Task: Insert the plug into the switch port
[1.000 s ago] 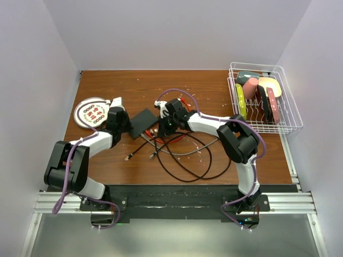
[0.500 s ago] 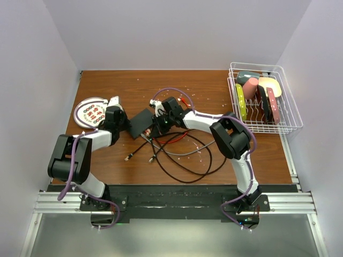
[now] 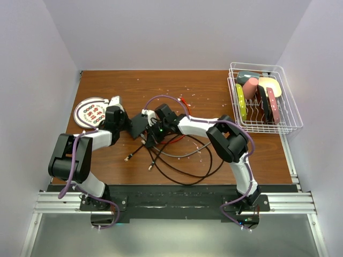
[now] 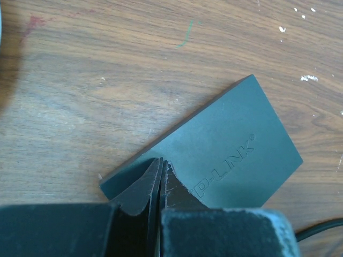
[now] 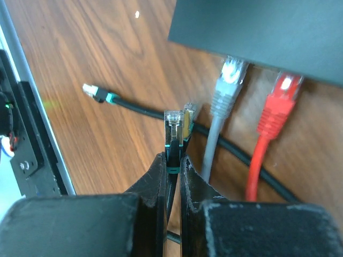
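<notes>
The black switch lies flat on the wooden table. My left gripper is shut, its tips resting on the switch's top near one corner. My right gripper is shut on the black boot of a clear plug, which points at the switch's port edge a short way off, left of the grey cable. A grey cable and a red cable sit in two ports. The port openings are hidden at this angle.
A tangle of black, grey and red cables lies in front of the switch, with loose plugs on the wood. A patterned plate sits at the left. A white wire rack with dishes stands at the back right.
My right gripper has moved left with the plug, along the switch's port edge. The switch has shifted slightly left. The left gripper has stayed on the switch.
</notes>
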Controlling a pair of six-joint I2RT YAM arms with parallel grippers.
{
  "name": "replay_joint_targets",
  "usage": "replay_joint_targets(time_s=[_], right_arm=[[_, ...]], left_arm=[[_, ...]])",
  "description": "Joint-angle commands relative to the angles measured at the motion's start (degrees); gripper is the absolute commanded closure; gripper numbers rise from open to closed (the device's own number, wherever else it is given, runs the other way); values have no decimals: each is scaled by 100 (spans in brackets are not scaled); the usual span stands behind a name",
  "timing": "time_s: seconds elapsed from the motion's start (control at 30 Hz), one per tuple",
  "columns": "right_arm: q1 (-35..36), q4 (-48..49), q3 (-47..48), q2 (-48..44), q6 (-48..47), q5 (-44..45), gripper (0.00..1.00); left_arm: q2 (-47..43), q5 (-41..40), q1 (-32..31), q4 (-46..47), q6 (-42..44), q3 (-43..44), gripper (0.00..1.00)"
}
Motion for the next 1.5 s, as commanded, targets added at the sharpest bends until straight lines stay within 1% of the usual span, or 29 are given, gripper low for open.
replay_joint_targets(time_s=[0.0,0.03,0.2,0.23,0.33,0.4,0.47,0.6,0.77,0.9,1.07,1.47], right_arm=[[3,-289,-148,-629,-177,674,100],[-5,-341,-113,-769,-195,780,100],[-49,-578,89,-1087,-230,1473,100],[-67,-596,125,-1104,-221,1588,100],[-119,-842,379,-1000,-238,1967,100],[-111,-1140,633,-789,-282,2142,100],[-120,-1325,731,-665,-335,2397,100],[-120,-1379,679,-542,-335,2802,100],[-93,-1370,617,-507,-370,2917,100],[-6,-1256,608,-419,-431,3066,100],[91,-1335,802,-138,-520,3180,100],[188,-1229,758,3,-590,3295,100]], left_arm=[[-65,141,51,-241,138,170,93],[-161,132,51,-241,173,214,90],[-215,141,51,-337,375,670,70],[-180,132,51,-346,393,741,58],[5,141,51,-356,464,952,41],[206,132,51,-320,507,1084,38],[374,306,51,-311,569,1242,37],[865,615,51,-67,657,1409,37],[1226,1010,51,320,657,1427,37],[1429,1099,60,392,639,1418,37],[1491,1160,60,497,569,1234,38],[1412,1239,60,330,516,1084,38]])
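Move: The right hand holds a black plug; the free switch port lies roughly 8 cm ahead of it, 1 cm right and 2 cm lower. The grey plug, already in, is about 4 cm ahead and 2 cm left, the red plug some 6 cm straight ahead. A loose black plug lies 1 cm ahead and 2 cm left. The left hand has the switch's middle about 1 cm ahead, 4 cm right, slightly below. Keeping the black plug pinched, the right hand hops some 5 cm up and forward-right over the grey and red cables, turning about 15 degrees clockwise and pointing steeper down, then lowers towards the free switch port beside the red plug. The left fingers lift off the switch top, open, hop about 5 cm forward and 4 cm right, and come down astride its far-left edge. ##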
